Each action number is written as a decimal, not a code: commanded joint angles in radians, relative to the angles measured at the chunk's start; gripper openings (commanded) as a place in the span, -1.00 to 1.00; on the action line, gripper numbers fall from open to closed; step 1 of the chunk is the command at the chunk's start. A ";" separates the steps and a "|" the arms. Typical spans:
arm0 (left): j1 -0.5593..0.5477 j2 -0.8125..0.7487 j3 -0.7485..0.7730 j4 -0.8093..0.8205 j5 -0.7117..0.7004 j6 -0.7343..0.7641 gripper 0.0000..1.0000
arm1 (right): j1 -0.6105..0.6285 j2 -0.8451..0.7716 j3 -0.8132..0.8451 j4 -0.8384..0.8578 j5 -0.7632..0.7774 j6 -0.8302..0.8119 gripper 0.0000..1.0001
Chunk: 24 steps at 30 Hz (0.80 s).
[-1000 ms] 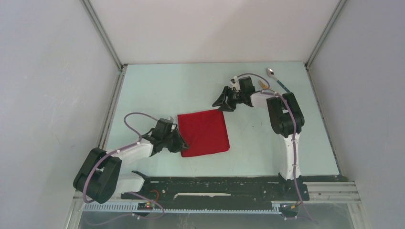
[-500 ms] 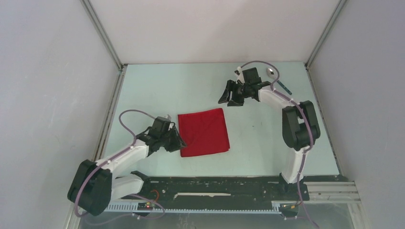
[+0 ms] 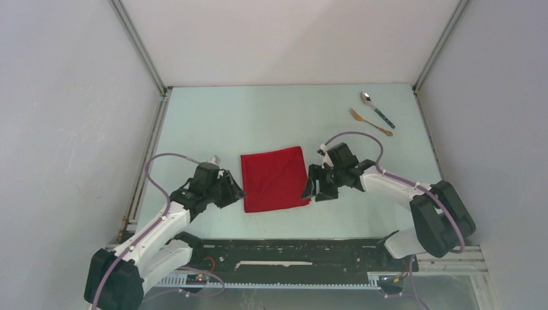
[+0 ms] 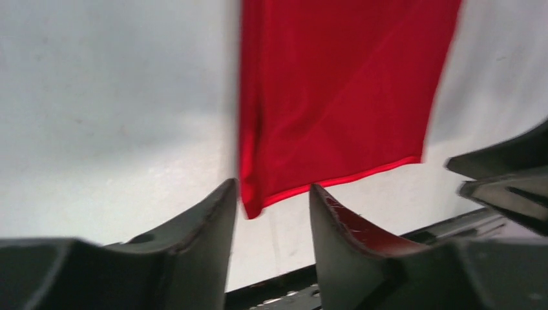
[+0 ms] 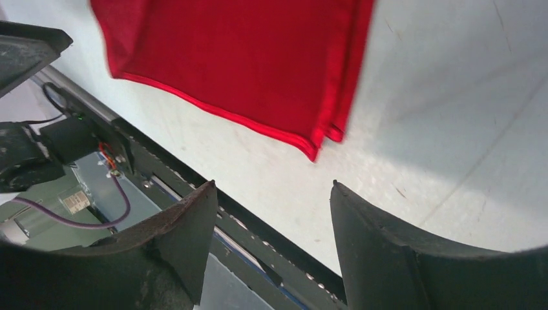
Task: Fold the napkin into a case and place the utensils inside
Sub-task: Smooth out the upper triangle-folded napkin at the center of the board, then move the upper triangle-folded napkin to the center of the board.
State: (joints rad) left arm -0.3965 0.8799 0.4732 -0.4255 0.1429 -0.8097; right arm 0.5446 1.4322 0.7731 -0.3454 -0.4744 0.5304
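The red napkin [image 3: 274,179] lies flat mid-table as a folded, nearly square cloth with layered edges. My left gripper [image 3: 238,194] is open at its near left corner. In the left wrist view that corner of the napkin [image 4: 336,97] lies on the table just past the left gripper [image 4: 271,184], whose jaws stand apart and grip nothing. My right gripper [image 3: 312,190] is open beside the near right corner. The right wrist view shows the napkin [image 5: 239,58] beyond the empty right gripper [image 5: 272,183]. The utensils, a spoon [image 3: 377,108] and a fork [image 3: 370,122], lie at the far right.
A black rail [image 3: 291,245] runs along the table's near edge, close behind both grippers, and shows as the rail [image 5: 258,239] in the right wrist view. White walls with metal corner posts [image 3: 139,48] enclose the table on three sides.
The right arm swung from the far side near the utensils down to the napkin's near right corner. The left gripper opened and drew slightly back off the near left corner. The napkin stayed put.
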 commanded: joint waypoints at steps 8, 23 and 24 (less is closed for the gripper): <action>0.005 0.164 -0.153 0.242 0.058 -0.023 -0.14 | -0.018 -0.122 -0.132 0.121 -0.013 0.076 0.43; -0.134 0.294 -0.165 0.412 0.071 -0.143 -0.54 | -0.024 -0.070 -0.132 0.166 -0.024 0.073 0.39; -0.149 0.311 -0.155 0.420 0.070 -0.152 -0.56 | -0.022 -0.064 -0.132 0.173 -0.024 0.072 0.39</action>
State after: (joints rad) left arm -0.4927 1.1458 0.3214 -0.0494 0.2169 -0.9180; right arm 0.5201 1.3472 0.6353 -0.2268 -0.4835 0.5926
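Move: The napkin's near-left corner lies some 6 cm below the left hand and about 3 cm back from it, with no sideways offset. From that hand the napkin's middle is about 9 cm ahead and 10 cm right, and its far-left corner some 19 cm ahead and 2 cm left. The right hand hangs by the near-right corner, which is roughly 5 cm below it, 2 cm ahead and 2 cm left. The left fingers come down onto the napkin's near-left corner, about 6 cm down and slightly back, then ease a little forward and close from half open to pinch it while dragging it some 4 cm to the right along the board. The right hand dips about 2 cm back and down beside the near-right corner, then rises a little and hovers there, fingers wide open. ##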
